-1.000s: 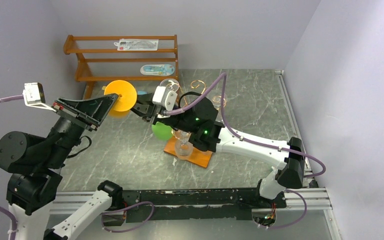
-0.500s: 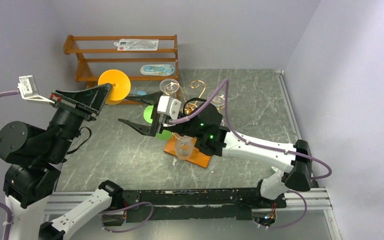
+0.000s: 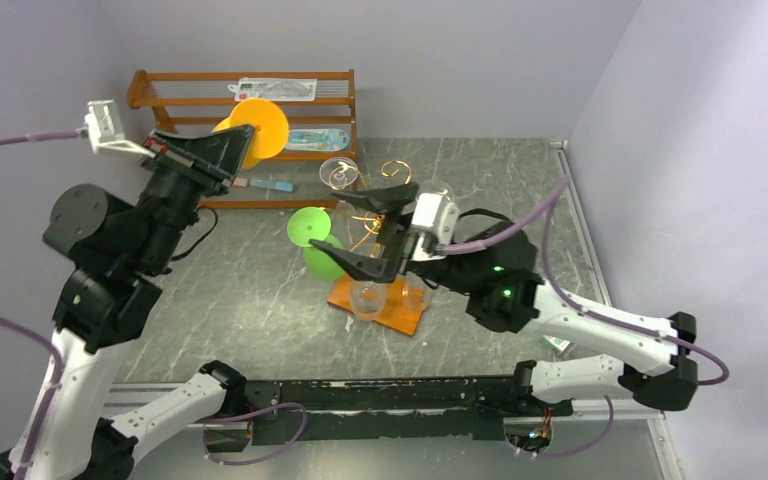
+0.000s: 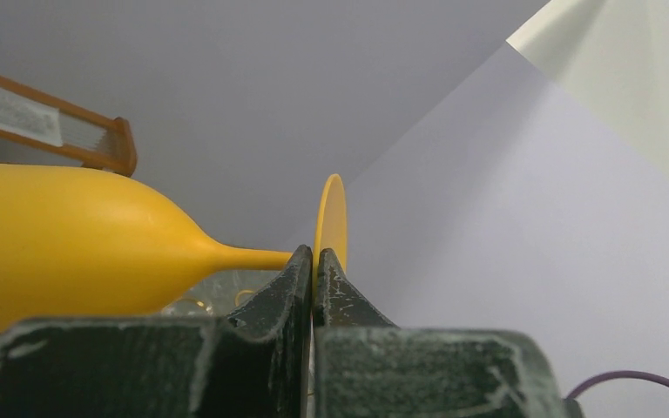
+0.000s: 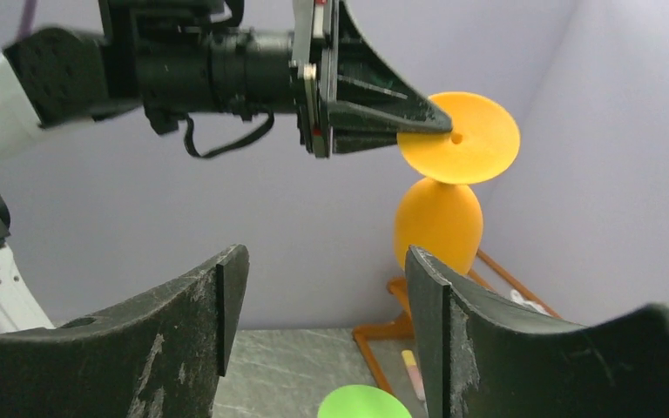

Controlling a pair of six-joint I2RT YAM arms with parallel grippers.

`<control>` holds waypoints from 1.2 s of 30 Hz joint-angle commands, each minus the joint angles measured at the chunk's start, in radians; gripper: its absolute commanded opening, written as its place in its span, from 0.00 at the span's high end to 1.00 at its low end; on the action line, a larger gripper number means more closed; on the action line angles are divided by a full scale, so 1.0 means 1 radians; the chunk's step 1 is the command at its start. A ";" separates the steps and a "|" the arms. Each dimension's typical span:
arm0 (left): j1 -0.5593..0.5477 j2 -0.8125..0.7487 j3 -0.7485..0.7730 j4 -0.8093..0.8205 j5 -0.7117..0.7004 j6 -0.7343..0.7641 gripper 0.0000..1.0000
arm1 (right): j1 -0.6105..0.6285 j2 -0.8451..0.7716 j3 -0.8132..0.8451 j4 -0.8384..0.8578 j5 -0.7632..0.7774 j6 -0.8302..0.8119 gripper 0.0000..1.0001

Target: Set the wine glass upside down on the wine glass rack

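An orange wine glass [image 3: 260, 125] hangs in the air near the back shelf. My left gripper [image 3: 232, 138] is shut on the rim of its foot [image 4: 331, 218], and the bowl [image 4: 61, 239] hangs down below it. A green wine glass [image 3: 308, 223] sits foot up at the left of the wine glass rack [image 3: 392, 170], a gold wire tree on an orange-brown base [image 3: 402, 316]. My right gripper [image 3: 338, 224] stands open just right of the green glass, with nothing between its fingers [image 5: 226, 296]. The green foot [image 5: 364, 404] shows low in the right wrist view, the orange glass [image 5: 440, 218] beyond.
Clear glasses [image 3: 368, 296] hang on the rack. A brown wooden slatted shelf [image 3: 155, 90] with packets stands against the back wall, and a small pink and yellow item [image 3: 265, 184] lies in front of it. Walls close in at the left, back and right.
My right gripper has opened and drawn back to the right, away from the orange glass. The left arm has carried the orange glass toward the back shelf.
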 commanded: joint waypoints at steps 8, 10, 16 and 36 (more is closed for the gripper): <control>-0.011 0.285 0.042 0.377 0.315 0.097 0.95 | 0.000 -0.269 -0.119 -0.203 0.237 0.085 0.29; -0.011 0.333 0.060 0.412 0.345 0.104 0.95 | 0.001 -0.304 -0.140 -0.224 0.220 0.110 0.29; -0.011 0.436 0.064 0.513 0.358 0.116 0.95 | 0.002 -0.395 -0.227 -0.188 0.196 0.204 0.29; -0.013 0.531 -0.132 0.600 0.388 -0.229 0.95 | 0.001 -0.444 -0.256 -0.222 0.207 0.297 0.30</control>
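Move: The left hand holds the orange wine glass upside down by its foot. The rack's empty far hook lies some 9 cm ahead, 21 cm to its right and 22 cm below. Of the hung glasses, a clear one is about 9 cm ahead, 11 cm right, and the green one 1 cm back, 7 cm right, both about 29 cm down. The empty hook is roughly 18 cm ahead of the right hand, 10 cm to its right and 17 cm below. Rightward and forward in one quick sweep, about 17 cm right and 13 cm out, the left hand takes the orange glass towards the empty far hook, turning some 25 degrees clockwise, then sinks mostly straight down, still pinching the foot. The right hand, empty and still open, clears off about 11 cm to the right, rolling as it goes. ##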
